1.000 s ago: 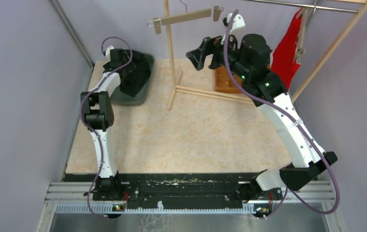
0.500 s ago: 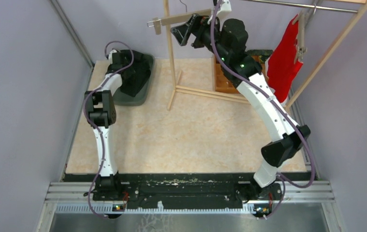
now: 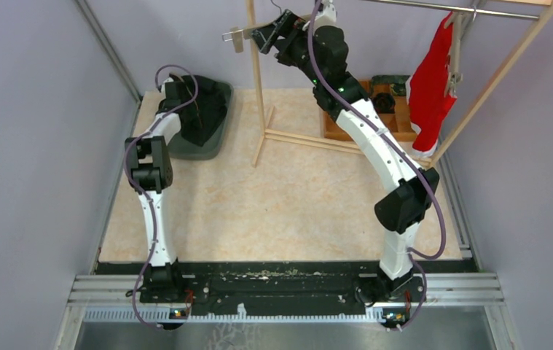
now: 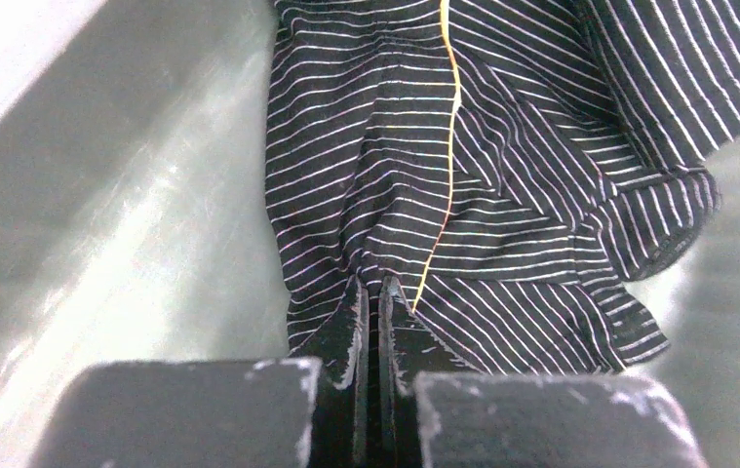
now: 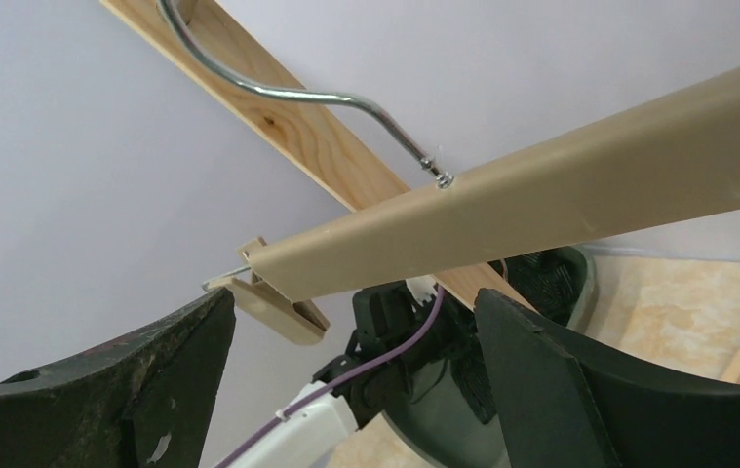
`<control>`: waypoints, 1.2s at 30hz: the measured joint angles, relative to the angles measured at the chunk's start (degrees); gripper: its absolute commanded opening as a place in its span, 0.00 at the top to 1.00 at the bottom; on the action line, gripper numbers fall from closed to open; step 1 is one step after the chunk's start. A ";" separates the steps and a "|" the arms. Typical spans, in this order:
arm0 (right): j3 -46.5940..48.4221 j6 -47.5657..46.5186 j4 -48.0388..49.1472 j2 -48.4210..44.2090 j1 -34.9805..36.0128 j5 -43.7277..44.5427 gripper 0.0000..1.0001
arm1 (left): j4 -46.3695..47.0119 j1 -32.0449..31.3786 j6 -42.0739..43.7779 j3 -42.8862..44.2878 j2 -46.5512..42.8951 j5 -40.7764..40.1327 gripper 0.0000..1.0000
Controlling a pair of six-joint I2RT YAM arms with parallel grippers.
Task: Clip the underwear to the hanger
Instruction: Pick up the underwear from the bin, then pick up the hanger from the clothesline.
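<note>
The underwear (image 4: 502,175), black with thin white stripes and a yellow seam, lies bunched in a grey-green tray (image 4: 151,244) at the table's back left (image 3: 186,149). My left gripper (image 4: 373,292) is down in the tray, shut on a pinched fold of the fabric, which puckers toward the fingertips. The beige hanger (image 5: 561,195) hangs by its metal hook (image 5: 288,93) from the wooden rack, with a clip (image 5: 273,302) at its left end. My right gripper (image 5: 356,297) is open just under the hanger's bar near that clip, holding nothing. From above, it (image 3: 269,36) sits against the hanger (image 3: 255,30).
The wooden rack's upright (image 3: 257,80) and its floor bars stand at the back centre. A red garment (image 3: 433,80) hangs from the right-hand rail. A wooden box (image 3: 346,120) with dark items sits behind the right arm.
My left gripper has closed on the underwear in the tray. The right arm has swung left and toward the back, bringing its open gripper to the hanger's left part.
</note>
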 measured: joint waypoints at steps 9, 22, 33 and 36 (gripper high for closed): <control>-2.56 7.76 7.04 0.02 0.00 2.75 0.10 | 7.13 0.22 -5.33 -15.87 -13.31 5.38 1.00; -2.56 16.39 12.09 2.82 0.00 5.84 0.13 | 28.06 -0.55 -13.22 -41.75 -38.64 13.42 1.00; -3.52 21.57 17.18 6.40 0.07 8.83 0.28 | 32.65 -1.44 -15.02 -51.65 -50.60 15.30 1.00; -5.31 22.03 20.02 6.40 0.20 9.90 0.36 | 32.94 -1.44 -15.02 -52.24 -51.19 15.50 1.00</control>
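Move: Inside the bin, the left hand already has the underwear pinched, most of the cloth lying some 3 cm ahead and 3 cm to its right; the bin's middle is about 4 cm back, straight in line, and the rack's left post stands some 24 cm right and 7 cm back. From the right hand, the empty hanger's middle is about 9 cm ahead and 4 cm right, its left clip 6 cm ahead and 8 cm left, at much the same height. Lifting the still-pinched underwear out of the bin, the left hand climbs about 22 cm while drawing back some 15 cm and a little right, fingers tipping up towards level. The right hand meanwhile eases about 5 cm forward to the empty hanger, rolls some 25 degrees left side up so its fingers straddle the bar, and begins to close them. ##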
